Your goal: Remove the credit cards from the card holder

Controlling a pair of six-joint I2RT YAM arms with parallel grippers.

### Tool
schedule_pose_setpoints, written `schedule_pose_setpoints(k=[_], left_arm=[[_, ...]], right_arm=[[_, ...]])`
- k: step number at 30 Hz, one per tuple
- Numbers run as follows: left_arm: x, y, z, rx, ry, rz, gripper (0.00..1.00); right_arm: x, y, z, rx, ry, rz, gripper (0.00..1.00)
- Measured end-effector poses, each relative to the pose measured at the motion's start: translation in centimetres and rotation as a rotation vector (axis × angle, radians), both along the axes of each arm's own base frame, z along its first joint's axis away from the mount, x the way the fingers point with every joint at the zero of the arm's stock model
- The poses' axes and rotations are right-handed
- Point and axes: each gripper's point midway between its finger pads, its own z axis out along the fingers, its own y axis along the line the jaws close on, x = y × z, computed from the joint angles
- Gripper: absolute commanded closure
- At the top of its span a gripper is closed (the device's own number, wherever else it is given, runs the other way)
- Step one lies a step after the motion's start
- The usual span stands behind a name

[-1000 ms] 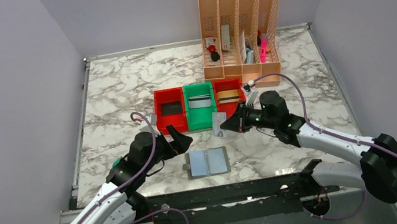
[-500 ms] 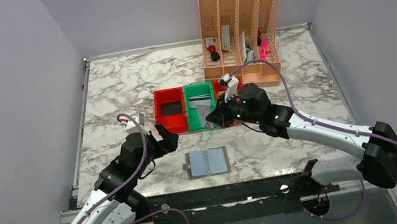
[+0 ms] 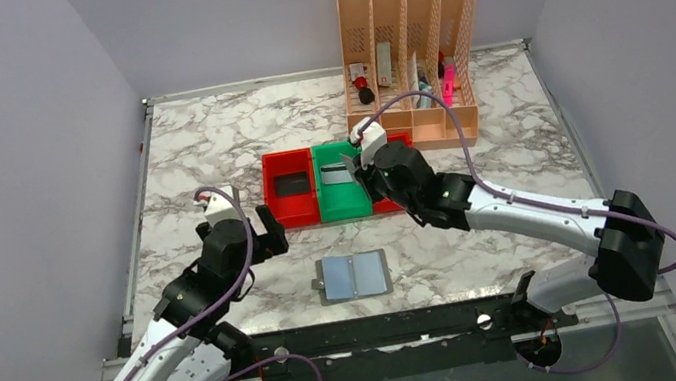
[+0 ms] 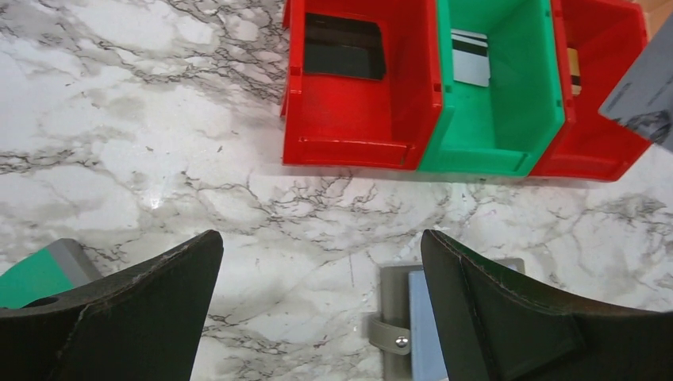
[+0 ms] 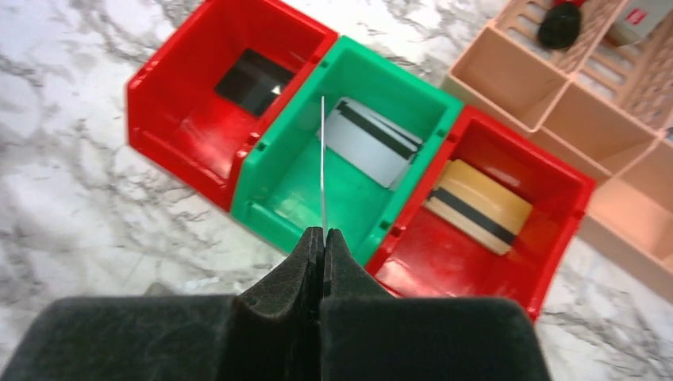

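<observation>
The grey card holder [image 3: 354, 275] lies open and flat on the marble near the front edge, its strap end visible in the left wrist view [image 4: 394, 317]. My right gripper [image 5: 324, 232] is shut on a thin silver-grey credit card [image 5: 322, 159], seen edge-on above the green bin [image 5: 295, 186]; the same card shows in the left wrist view [image 4: 647, 87]. Another silver card [image 5: 369, 141] lies in that bin. A black card [image 5: 254, 82] lies in the left red bin, a gold-tan card [image 5: 478, 205] in the right red bin. My left gripper [image 4: 321, 254] hangs open, left of the holder.
Three bins stand in a row mid-table: red [image 3: 292, 197], green [image 3: 344, 200], red [image 3: 391, 182]. The tall peach slotted organiser [image 3: 409, 48] stands behind them at the right. A small teal block [image 4: 32, 279] lies on the marble by my left finger.
My right gripper has carried the silver-grey card left and away, from beside the bins to above the green bin. My left arm has drawn back to the left, still open.
</observation>
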Motion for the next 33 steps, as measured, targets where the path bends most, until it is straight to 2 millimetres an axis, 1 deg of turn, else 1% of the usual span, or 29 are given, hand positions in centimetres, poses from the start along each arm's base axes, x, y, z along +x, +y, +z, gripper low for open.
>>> schedule_pose_setpoints(k=[4, 7, 11, 14, 18, 20, 26, 33], left_arm=[[0.1, 0.3, -0.8, 0.043, 0.027, 0.005, 0.02], [0.1, 0.3, -1.1, 0.055, 0.037, 0.004, 0.02], [0.1, 0.3, -1.1, 0.057, 0.038, 0.003, 0.02], [0.1, 0.4, -0.9, 0.051, 0.028, 0.006, 0.02], [0.0, 0.6, -0.5, 0.041, 0.01, 0.012, 0.02], [0.0, 0.6, -0.3, 0.035, 0.002, 0.014, 0.02], [0.0, 0.7, -0.1, 0.031, -0.005, 0.017, 0.02], [0.0, 0.7, -0.1, 0.032, -0.005, 0.017, 0.02]], right_arm=[[1.1, -1.0, -0.1, -0.087, -0.06, -0.024, 0.98], [1.4, -0.9, -0.4, -0.127, -0.078, -0.013, 0.98], [2.7, 0.6, -0.4, -0.166, -0.082, 0.004, 0.98], [3.8, 2.0, -0.9, -0.206, -0.078, 0.019, 0.98], [5.1, 2.9, -3.4, -0.313, -0.049, 0.021, 0.98], [5.7, 3.0, -4.8, -0.373, -0.033, 0.019, 0.98], [7.2, 3.2, -8.3, -0.528, -0.033, 0.031, 0.97], [8.8, 2.8, -11.2, -0.669, -0.057, 0.059, 0.97]])
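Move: The right hand holds a credit card upright at its tips; the white cards in the green bin lie about 10 cm ahead of that hand, 3 cm to its left and 18 cm below. The black card in the left red bin is some 8 cm ahead and 15 cm left, the gold card in the right red bin 9 cm ahead and 9 cm right, the card holder about 15 cm back and 3 cm left. From the left hand the white cards lie 17 cm ahead and 22 cm right. Keep the right gripper shut on its credit card and carry it forward about 9 cm and slightly left over the green bin, then, still going forward, sink some 11 cm towards the white cards. As it goes, roll the hand nearly 40 degrees, left side down, so the fingers point more steeply down and swing to nearly straight ahead. ##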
